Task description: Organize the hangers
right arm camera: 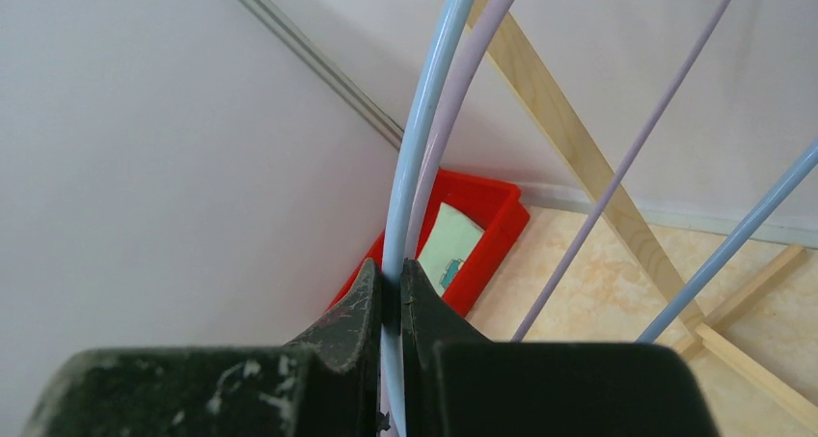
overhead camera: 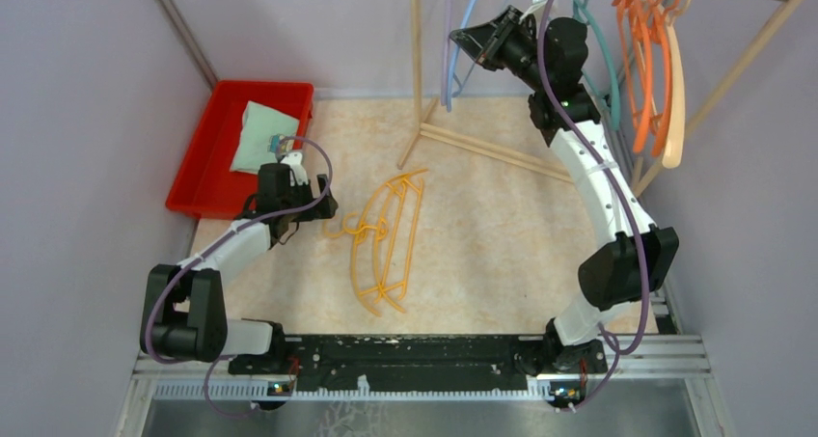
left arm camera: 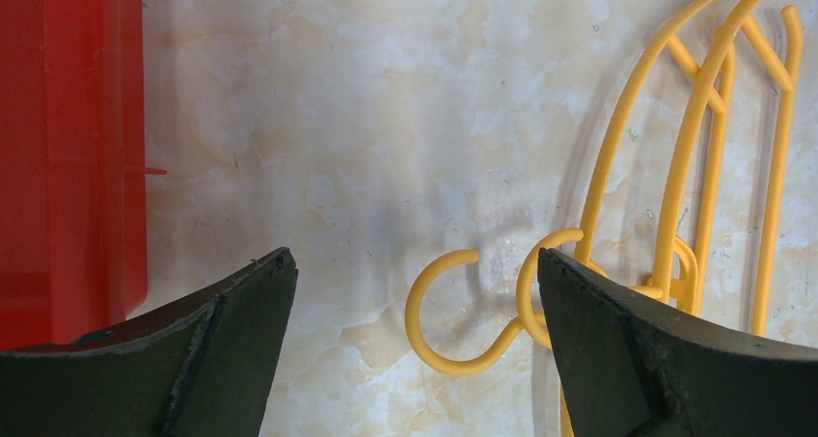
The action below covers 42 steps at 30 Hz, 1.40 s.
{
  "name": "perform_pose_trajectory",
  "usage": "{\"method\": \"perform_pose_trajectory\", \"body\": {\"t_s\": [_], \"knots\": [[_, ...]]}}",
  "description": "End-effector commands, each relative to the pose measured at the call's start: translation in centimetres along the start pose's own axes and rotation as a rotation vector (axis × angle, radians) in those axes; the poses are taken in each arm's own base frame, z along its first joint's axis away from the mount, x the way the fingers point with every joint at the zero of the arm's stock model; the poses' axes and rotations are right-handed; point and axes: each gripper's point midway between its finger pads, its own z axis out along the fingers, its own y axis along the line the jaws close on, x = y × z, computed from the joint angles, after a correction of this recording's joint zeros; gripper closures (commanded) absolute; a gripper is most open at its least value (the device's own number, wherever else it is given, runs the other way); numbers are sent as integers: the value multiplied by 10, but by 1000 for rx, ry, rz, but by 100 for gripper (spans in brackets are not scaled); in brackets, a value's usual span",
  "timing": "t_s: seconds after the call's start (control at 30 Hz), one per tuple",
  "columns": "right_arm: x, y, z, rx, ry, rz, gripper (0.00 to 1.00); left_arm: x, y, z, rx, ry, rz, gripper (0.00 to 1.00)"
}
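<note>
Two yellow hangers [overhead camera: 386, 244] lie overlapped on the table, hooks [left arm camera: 453, 312] pointing left. My left gripper [overhead camera: 313, 210] hovers low just left of them, open [left arm camera: 415, 259]. The hooks lie between its fingers, the right finger over the inner hook. My right gripper [overhead camera: 468, 40] is raised at the rack, shut [right arm camera: 391, 275] on a light blue hanger [right arm camera: 417, 119], with a lavender hanger [right arm camera: 627, 162] right behind it. A teal hanger [overhead camera: 606, 61], several orange hangers [overhead camera: 639, 70] and a beige one [overhead camera: 675, 119] hang on the rack at the right.
A red bin [overhead camera: 207, 157] holding a folded pale green cloth [overhead camera: 262, 138] stands at the back left, close to my left gripper. The rack's wooden poles [overhead camera: 417, 61] rise at the back, with its base bars [overhead camera: 492, 148] lying across the table.
</note>
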Motion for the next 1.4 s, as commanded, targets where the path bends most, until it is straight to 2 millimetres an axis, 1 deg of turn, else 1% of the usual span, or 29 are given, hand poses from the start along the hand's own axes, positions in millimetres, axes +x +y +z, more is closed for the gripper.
{"method": "perform_pose_trajectory", "body": {"t_s": [0.0,0.33,0.37,0.5,0.57,0.7,0.9,1.0,1.13,1.27,1.37], "knots": [[-32,37,-9,-82,-97,-66,100,-6,-2,-3,14,-28,-6,0],[-43,24,5,-18,-119,-56,100,-9,-2,-5,13,-41,2,0],[-35,9,14,9,-102,-36,100,-10,-2,-5,13,-42,3,0],[-32,-9,20,70,-113,8,100,-10,-1,-6,5,-47,9,0],[-28,-19,25,99,-103,26,100,-11,-1,-7,4,-50,10,0],[-19,-30,29,118,-91,69,100,-13,0,-7,-1,-54,16,0],[-15,-34,45,125,-67,91,100,-13,3,-7,-13,-55,19,0],[-5,-33,57,129,-36,88,100,-13,4,-7,-20,-55,18,0],[19,-34,72,132,25,98,100,-13,5,-7,-27,-53,23,0],[49,-40,77,142,77,130,100,-13,6,-7,-31,-54,25,0],[59,-43,79,142,87,155,100,-12,6,-7,-31,-51,24,0]]}}
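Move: My right hand already holds the blue hanger high up. The rail stretch it is bound for runs roughly 14 cm ahead and 12 cm above me. The purple hanger hangs about 8 cm ahead and 4 cm left; the left post stands some 13 cm ahead and 8 cm left, and the teal hangers 8 cm ahead and 18 cm right, all near hand height. From my left hand that rail stretch is about 22 cm ahead, 21 cm right and 50 cm up. Keeping the blue hanger pinched in my shut right fingers, I carry it about 6 cm forward towards the rail while sinking some 3 cm and tipping the fingertips slightly down, to bring its hook over. Then I sweep it about 5 cm left along the rail, towards the left post and the purple hanger's side. ##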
